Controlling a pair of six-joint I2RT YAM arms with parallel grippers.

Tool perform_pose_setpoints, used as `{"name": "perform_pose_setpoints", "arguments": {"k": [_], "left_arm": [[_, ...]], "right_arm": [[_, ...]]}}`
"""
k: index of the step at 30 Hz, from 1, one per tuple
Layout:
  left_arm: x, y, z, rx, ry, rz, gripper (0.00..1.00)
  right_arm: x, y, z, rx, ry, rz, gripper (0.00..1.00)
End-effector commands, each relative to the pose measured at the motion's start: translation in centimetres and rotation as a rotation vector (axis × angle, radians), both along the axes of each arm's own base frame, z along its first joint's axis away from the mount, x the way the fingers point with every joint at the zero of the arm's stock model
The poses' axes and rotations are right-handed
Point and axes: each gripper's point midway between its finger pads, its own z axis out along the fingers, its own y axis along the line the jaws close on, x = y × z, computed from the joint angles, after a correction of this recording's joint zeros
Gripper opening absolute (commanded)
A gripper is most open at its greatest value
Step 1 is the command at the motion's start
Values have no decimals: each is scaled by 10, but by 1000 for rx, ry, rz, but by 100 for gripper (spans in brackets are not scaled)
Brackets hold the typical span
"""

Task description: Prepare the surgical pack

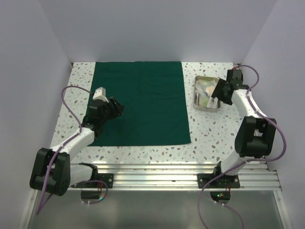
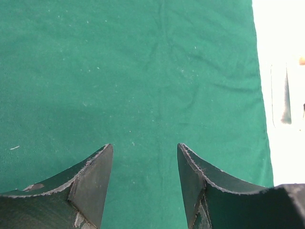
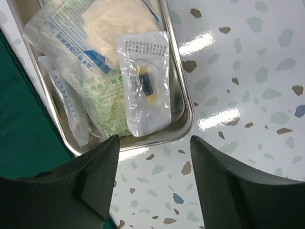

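Observation:
The surgical pack's dark green cloth (image 1: 140,102) lies flat on the table. To its right, off the cloth, stands the small steel tray (image 1: 206,109). In the right wrist view the tray (image 3: 185,112) holds clear pouches: a gauze pouch (image 3: 102,21) and a small pouch (image 3: 145,86) with a blue and yellow item. My right gripper (image 3: 155,139) hangs open just past the tray's corner, above bare table, with nothing between its fingers. My left gripper (image 2: 144,149) is open over the left part of the cloth (image 2: 143,71), holding nothing.
The speckled white tabletop (image 1: 214,133) runs around the cloth. White walls close in the back and both sides. An aluminium rail (image 1: 167,169) with the arm bases lines the near edge. The cloth's edge (image 3: 19,138) shows left of the tray.

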Motion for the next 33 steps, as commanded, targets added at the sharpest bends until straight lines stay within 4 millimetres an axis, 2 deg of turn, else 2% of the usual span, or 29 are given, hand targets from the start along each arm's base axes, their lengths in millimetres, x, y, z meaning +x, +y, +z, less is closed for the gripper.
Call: {"name": "perform_pose_setpoints", "arguments": {"k": [1, 5, 7, 8, 10, 11, 13, 14, 16, 20, 23, 25, 33], "left_arm": [[5, 1, 13, 24, -71, -1, 61], [3, 1, 13, 25, -74, -2, 61], [2, 2, 12, 24, -77, -2, 61], [2, 1, 12, 25, -77, -4, 61], [2, 1, 12, 23, -79, -7, 60], [1, 1, 11, 24, -76, -8, 61], [1, 1, 13, 23, -79, -8, 61], [1, 1, 13, 23, -80, -8, 61], [0, 1, 11, 23, -77, -9, 61], [1, 0, 11, 20, -80, -10, 61], [1, 1, 11, 24, -79, -10, 61], [0, 1, 10, 27, -75, -8, 61], [1, 1, 7, 29, -69, -7, 61]], "right_arm": [[-5, -11, 17, -7, -103, -140, 65], [-8, -27, 9, -89, -63, -160, 67], [0, -28, 1, -102, -19, -125, 66], [7, -30, 6, -104, -28, -114, 66], [15, -31, -4, -118, 0, -83, 62], [22, -34, 1, -128, -14, -79, 60], [30, -37, -7, -142, 6, -69, 53], [38, -39, -3, -151, -5, -57, 47], [45, -41, -6, -154, 5, -56, 45], [61, -40, -27, -136, 44, -49, 44], [68, -44, -38, -148, 56, -61, 43], [73, -48, -37, -163, 54, -72, 43], [72, -51, -54, -159, 88, -74, 36]]}}
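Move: The right gripper is empty, and it should go for the tray's right rim, at a spot about 7 cm ahead, 4 cm to its right and 8 cm below. The suture packet lies 3 cm ahead and 1 cm left of this hand, the gauze wad 8 cm ahead and 3 cm left, both some 9 cm down. From the idle left gripper, that rim spot is roughly 13 cm ahead, 64 cm right and 8 cm lower. Bring the right gripper down astride the tray's right rim. Ease it back about 2 cm first, then swing it forward some 8 cm while sinking 6 to 7 cm and drifting about 4 cm right, steepest at the end. Narrow the fingers to a bit over half their starting gap, leaving them open with one tip on each side of the rim. ##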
